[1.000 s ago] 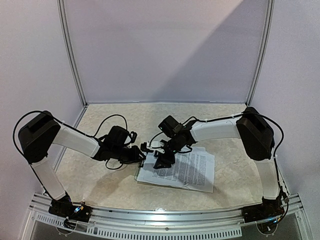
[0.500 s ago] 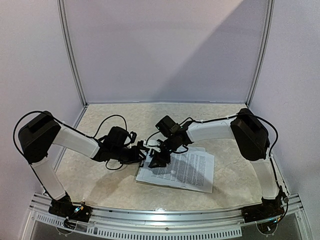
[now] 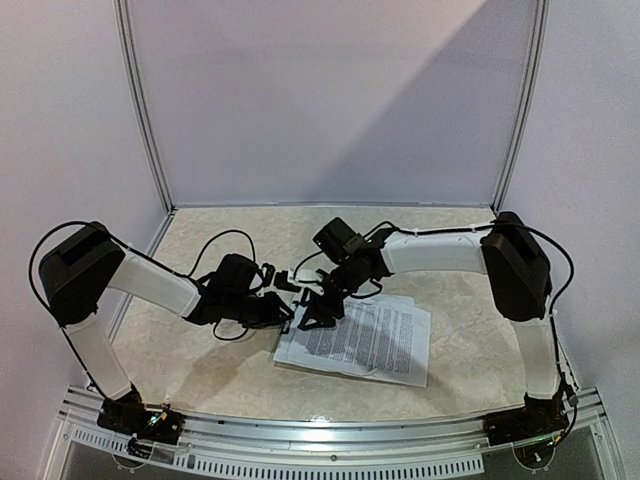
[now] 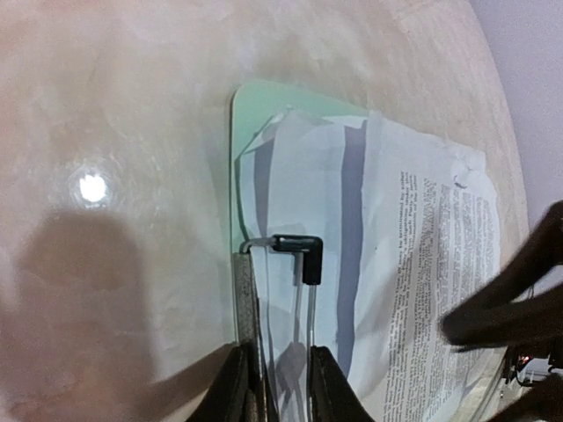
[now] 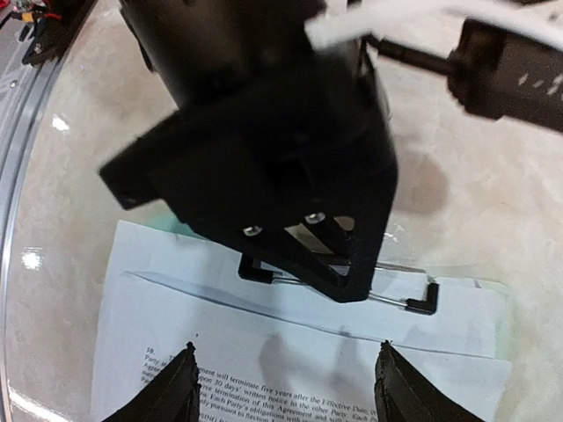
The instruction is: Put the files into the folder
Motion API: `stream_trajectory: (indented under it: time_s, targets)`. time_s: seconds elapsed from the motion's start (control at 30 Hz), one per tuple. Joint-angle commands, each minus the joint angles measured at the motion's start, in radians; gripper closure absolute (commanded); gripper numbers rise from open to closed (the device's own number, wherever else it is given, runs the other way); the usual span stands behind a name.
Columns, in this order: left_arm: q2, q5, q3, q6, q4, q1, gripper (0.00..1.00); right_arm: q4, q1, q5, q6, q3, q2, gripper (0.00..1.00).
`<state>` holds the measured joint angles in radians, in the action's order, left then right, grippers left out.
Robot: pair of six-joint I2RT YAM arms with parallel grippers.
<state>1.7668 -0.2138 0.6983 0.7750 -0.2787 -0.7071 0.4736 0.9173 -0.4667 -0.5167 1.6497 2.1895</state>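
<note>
The folder (image 4: 251,114) lies flat on the table, a mint-green board showing at the left edge of the files (image 4: 422,264). The files are white printed sheets on top of it (image 3: 370,340). My left gripper (image 4: 280,360) is shut on the folder's black wire clip (image 4: 299,246), at the sheets' left end (image 3: 285,315). My right gripper (image 5: 286,387) hangs open just above the files' top margin, with nothing between its fingers. It faces the left gripper's black body (image 5: 281,158) and sits close beside it (image 3: 318,312). Sheet edges lie under the clip (image 5: 422,303).
Beige marbled table top (image 3: 200,350) with white walls on three sides. A metal rail (image 3: 330,435) runs along the near edge by both arm bases. Loose black cables (image 3: 215,245) loop behind the left wrist.
The right gripper has edged slightly left toward the left gripper, and its elbow has swung out to the right. The left arm and the sheets have stayed put.
</note>
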Motion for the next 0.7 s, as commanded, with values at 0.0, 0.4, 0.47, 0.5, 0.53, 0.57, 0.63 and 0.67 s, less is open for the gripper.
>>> stream_trajectory:
  time_s: [0.0, 0.4, 0.47, 0.5, 0.53, 0.57, 0.63, 0.67]
  targets:
    - [0.062, -0.007, -0.032, 0.001, 0.138, -0.028, 1.0, 0.101, 0.006, 0.067, -0.006, -0.014, -0.147, 0.32]
    - [0.036, 0.027, -0.004, 0.007, 0.197, -0.028, 1.0, 0.137, -0.34, 0.147, 0.317, -0.557, -0.57, 0.3]
    - [0.037, 0.035, 0.004, 0.006, 0.209, -0.028, 1.0, 0.16, -0.443, 0.068, 0.366, -0.618, -0.602, 0.29]
    - [0.04, 0.039, 0.009, 0.006, 0.216, -0.028, 1.0, 0.174, -0.485, 0.033, 0.381, -0.64, -0.616, 0.29]
    - [0.042, 0.043, 0.016, 0.006, 0.22, -0.029, 1.0, 0.194, -0.518, 0.003, 0.387, -0.657, -0.62, 0.29]
    - [0.049, 0.046, 0.02, 0.007, 0.223, -0.029, 1.0, 0.211, -0.543, -0.026, 0.392, -0.672, -0.62, 0.29]
    - [0.056, 0.052, 0.029, 0.014, 0.228, -0.031, 1.0, 0.237, -0.573, -0.088, 0.406, -0.702, -0.61, 0.29]
    - [0.061, 0.052, 0.033, 0.017, 0.229, -0.032, 1.0, 0.24, -0.578, -0.118, 0.412, -0.712, -0.602, 0.28]
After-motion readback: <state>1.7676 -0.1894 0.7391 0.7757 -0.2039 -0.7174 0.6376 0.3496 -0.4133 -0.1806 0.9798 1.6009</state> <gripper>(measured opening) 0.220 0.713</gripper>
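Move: The files' right edge, its middle, lies roughly 28 cm to the right of the empty right gripper, about 4 cm back and 5 cm below it. The middle of the stack on the folder is some 11 cm to its right and 4 cm back, the clip about 4 cm to its left and level with it, both around 5 cm below. From the left gripper, that right edge is about 31 cm right, 5 cm back and 1 cm lower. Lift the open right gripper away from the clip end by about 7 cm, then swing it fast to the right over the files, some 30 cm in all, sinking back to its starting height near their far right corner. Turn the wrist clockwise about 50 degrees on the way and keep the fingers open; hold the clip still with the left gripper. ##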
